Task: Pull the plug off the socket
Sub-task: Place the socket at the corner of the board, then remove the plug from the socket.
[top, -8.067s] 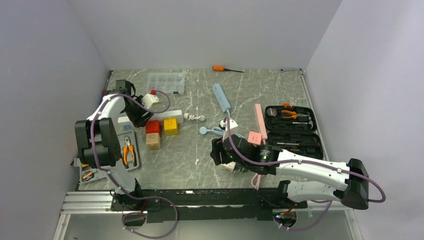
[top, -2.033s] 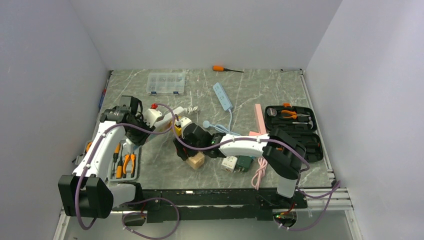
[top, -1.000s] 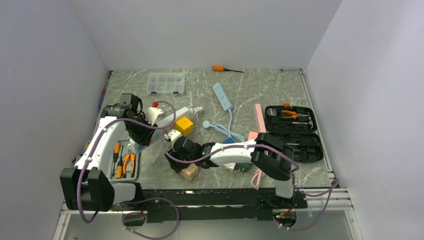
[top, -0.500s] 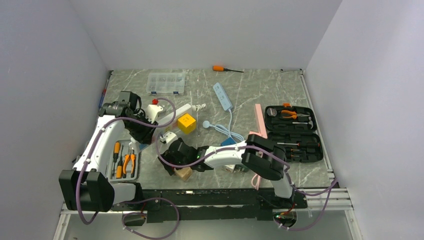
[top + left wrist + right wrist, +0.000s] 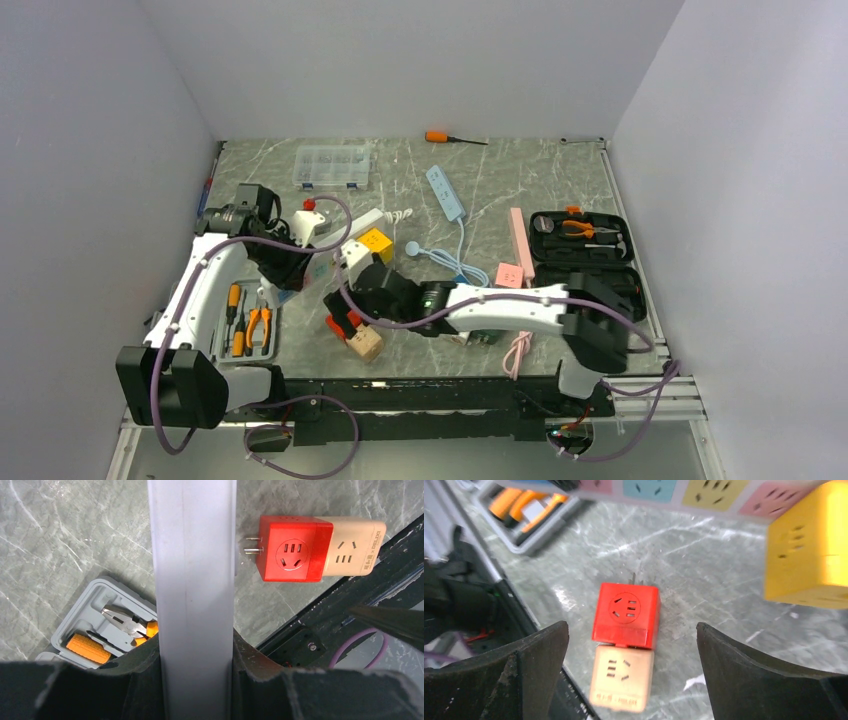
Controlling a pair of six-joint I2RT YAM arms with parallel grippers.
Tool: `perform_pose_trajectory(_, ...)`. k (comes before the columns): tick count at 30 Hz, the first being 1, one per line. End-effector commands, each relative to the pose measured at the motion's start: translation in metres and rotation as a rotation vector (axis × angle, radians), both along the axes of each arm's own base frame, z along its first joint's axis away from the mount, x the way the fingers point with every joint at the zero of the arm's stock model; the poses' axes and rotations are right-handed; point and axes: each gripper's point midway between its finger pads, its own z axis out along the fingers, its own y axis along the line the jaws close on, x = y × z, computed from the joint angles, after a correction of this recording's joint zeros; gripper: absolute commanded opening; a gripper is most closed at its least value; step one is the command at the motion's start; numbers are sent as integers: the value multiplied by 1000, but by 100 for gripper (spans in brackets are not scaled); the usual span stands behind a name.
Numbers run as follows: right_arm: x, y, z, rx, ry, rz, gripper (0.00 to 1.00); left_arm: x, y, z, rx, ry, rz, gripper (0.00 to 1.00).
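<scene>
In my left gripper (image 5: 288,266) (image 5: 194,652) is the white power strip, the socket (image 5: 350,232) (image 5: 192,570), gripped at one end and held off the table. A yellow cube adapter (image 5: 375,243) (image 5: 809,555) still sits on the strip. The plug, a red cube (image 5: 340,325) (image 5: 295,555) (image 5: 626,612) with bare prongs, lies free on the table, joined to a beige cube (image 5: 366,343) (image 5: 355,547) (image 5: 621,677). My right gripper (image 5: 354,306) (image 5: 631,630) hovers wide open just above these two cubes, touching neither.
A grey tool tray (image 5: 250,320) (image 5: 75,610) with pliers lies left. Behind are a clear organiser box (image 5: 333,165), an orange screwdriver (image 5: 440,137) and a blue power strip. A pink strip (image 5: 520,245) and a black tool case (image 5: 585,265) lie right.
My right gripper has opened wide, leaving the red and beige cubes on the table near the front edge, and has drawn back a little. The left gripper keeps holding the strip.
</scene>
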Motion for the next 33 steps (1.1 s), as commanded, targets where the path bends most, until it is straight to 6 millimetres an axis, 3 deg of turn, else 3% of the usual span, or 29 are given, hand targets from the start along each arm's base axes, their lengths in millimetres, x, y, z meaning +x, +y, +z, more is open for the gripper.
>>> perform_pose_trajectory(1,10,-31,57,73,-77,-63,100,15,-18,33,-109,-140,-42,0)
perform_pose_trajectory(5,22,-61,70,92,-60,-126,100,13,-19,35,-110,-154,-61,0)
perform_pose_trajectory(11,44,-105,68,130,-29,-197,100,5,-20,32,-117,-145,-92,0)
perform_pose_trajectory(14,59,-116,69,140,-27,-219,100,-1,-22,32,-125,-148,-108,0)
perform_pose_trajectory(18,74,-109,71,120,-48,-193,100,-7,-21,31,-123,-142,-121,0)
perform_pose_trajectory(24,97,-81,73,75,-64,-145,100,-14,-22,32,-128,-138,-127,0)
perform_pose_trajectory(29,103,-63,71,79,-62,-109,100,-16,-20,33,-115,-151,-130,0)
perform_pose_trajectory(33,104,-58,57,57,-39,-102,100,-18,-20,34,-114,-156,-134,0)
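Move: The yellow socket, plugged into the far end of the white power strip that the left hand holds, is some 14 cm ahead of the right hand, 6 cm to its right and about 2 cm higher. The strip's middle lies about 12 cm ahead and 2 cm left. Down on the table, roughly 9 cm below, the red socket is 2 cm left and the beige one 4 cm back, 2 cm right. From the left hand, the yellow socket is about 9 cm ahead, 17 cm right, near level. The yellow socket is what the right hand makes for, fingers already wide open: it climbs clear of the red and beige pair, sweeps right by about 12 cm while reaching forward, sinks a little, then comes back left some 5 cm, still going forward, to bring its fingers either side of the socket without closing. Meanwhile the left hand keeps its grip on the strip and eases it back about 3 cm. ##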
